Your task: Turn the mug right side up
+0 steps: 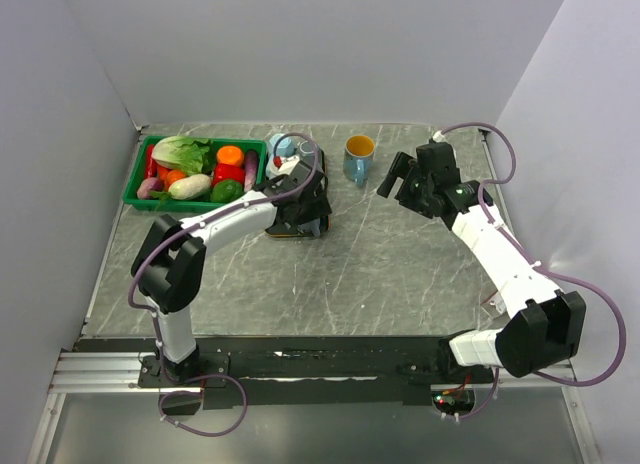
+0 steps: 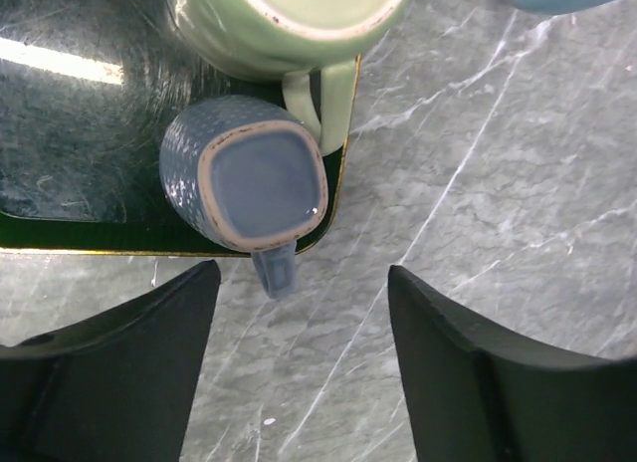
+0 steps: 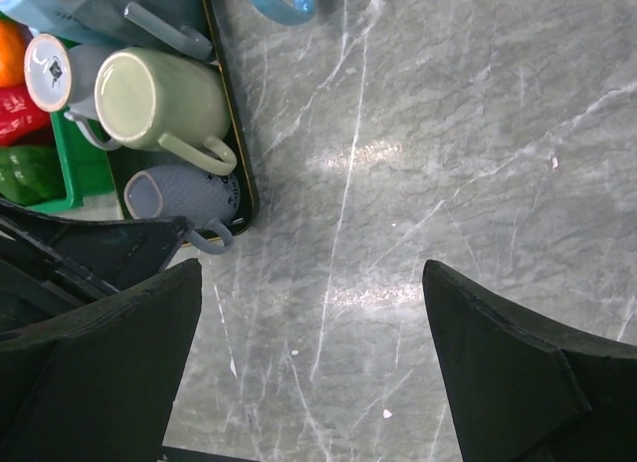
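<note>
A blue-grey dimpled mug [image 2: 249, 183] stands upside down on the corner of a dark tray [image 2: 80, 193], its handle [image 2: 274, 273] sticking out over the tray's gold rim. Beside it a pale green mug [image 2: 299, 24] also stands base up. My left gripper [image 2: 304, 283] hangs just above and in front of the blue-grey mug, open, with nothing between its fingers. The right wrist view shows the same blue-grey mug [image 3: 179, 198] and green mug [image 3: 164, 99]. My right gripper [image 3: 311, 273] is open over bare marble, to the right of the tray.
A blue mug with a yellow inside [image 1: 358, 154] stands upright on the table behind the grippers. A green basket [image 1: 135, 174] of vegetables sits at the back left. More mugs, a white one [image 3: 55, 69] and a blue one [image 3: 100, 4], share the tray.
</note>
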{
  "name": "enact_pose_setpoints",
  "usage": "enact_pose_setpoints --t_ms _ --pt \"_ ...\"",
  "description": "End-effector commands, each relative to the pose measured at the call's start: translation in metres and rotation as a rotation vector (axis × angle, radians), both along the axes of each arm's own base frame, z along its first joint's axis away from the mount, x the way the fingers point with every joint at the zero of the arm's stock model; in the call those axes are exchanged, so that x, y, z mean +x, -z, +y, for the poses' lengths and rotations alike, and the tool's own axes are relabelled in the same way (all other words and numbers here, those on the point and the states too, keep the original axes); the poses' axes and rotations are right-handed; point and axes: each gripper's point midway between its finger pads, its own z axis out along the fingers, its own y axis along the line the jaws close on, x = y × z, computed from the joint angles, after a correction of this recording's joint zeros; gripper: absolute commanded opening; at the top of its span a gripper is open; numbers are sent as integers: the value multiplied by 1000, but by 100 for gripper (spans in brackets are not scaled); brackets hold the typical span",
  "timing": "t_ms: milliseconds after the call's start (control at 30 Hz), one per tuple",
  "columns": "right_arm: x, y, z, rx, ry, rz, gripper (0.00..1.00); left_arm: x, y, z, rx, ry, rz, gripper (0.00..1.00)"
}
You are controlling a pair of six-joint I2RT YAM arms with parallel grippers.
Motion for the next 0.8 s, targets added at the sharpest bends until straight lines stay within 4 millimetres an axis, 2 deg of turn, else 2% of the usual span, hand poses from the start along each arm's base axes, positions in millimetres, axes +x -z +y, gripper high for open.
enact_pose_setpoints --t_ms 0,267,433,633,767 --pt "-1 3 -6 8 13 9 97 5 1 -1 15 -40 -6 69" --pt "-2 6 -16 20 36 12 96 7 18 2 80 -62 26 61" --pt "-1 6 -18 25 43 12 94 13 16 8 119 -71 -11 50" --pt "0 7 -21 23 47 16 93 9 23 10 137 -59 4 37" --pt "2 7 -21 31 52 13 93 10 20 12 146 -65 -5 30"
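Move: The small grey mug stands upside down in the near right corner of the black tray, its handle toward the robot; its middle is about 4 cm ahead of the left hand, 2 cm left and 5 cm below. The green mug sits some 7 cm beyond the grey one; the upright blue mug is about 17 cm ahead of the left hand and 9 cm right. From the right hand, the grey mug lies roughly 16 cm left, 5 cm ahead, 15 cm down. The grey mug's handle is what the left hand comes down over, sinking about 4 cm while easing some 1.5 cm left and tilting its left side up a little under 10 degrees. Its fingers, partly open, keep closing all the way until one stands close on each side of the handle. The empty right hand backs off about 2 cm, right and down, still open. ##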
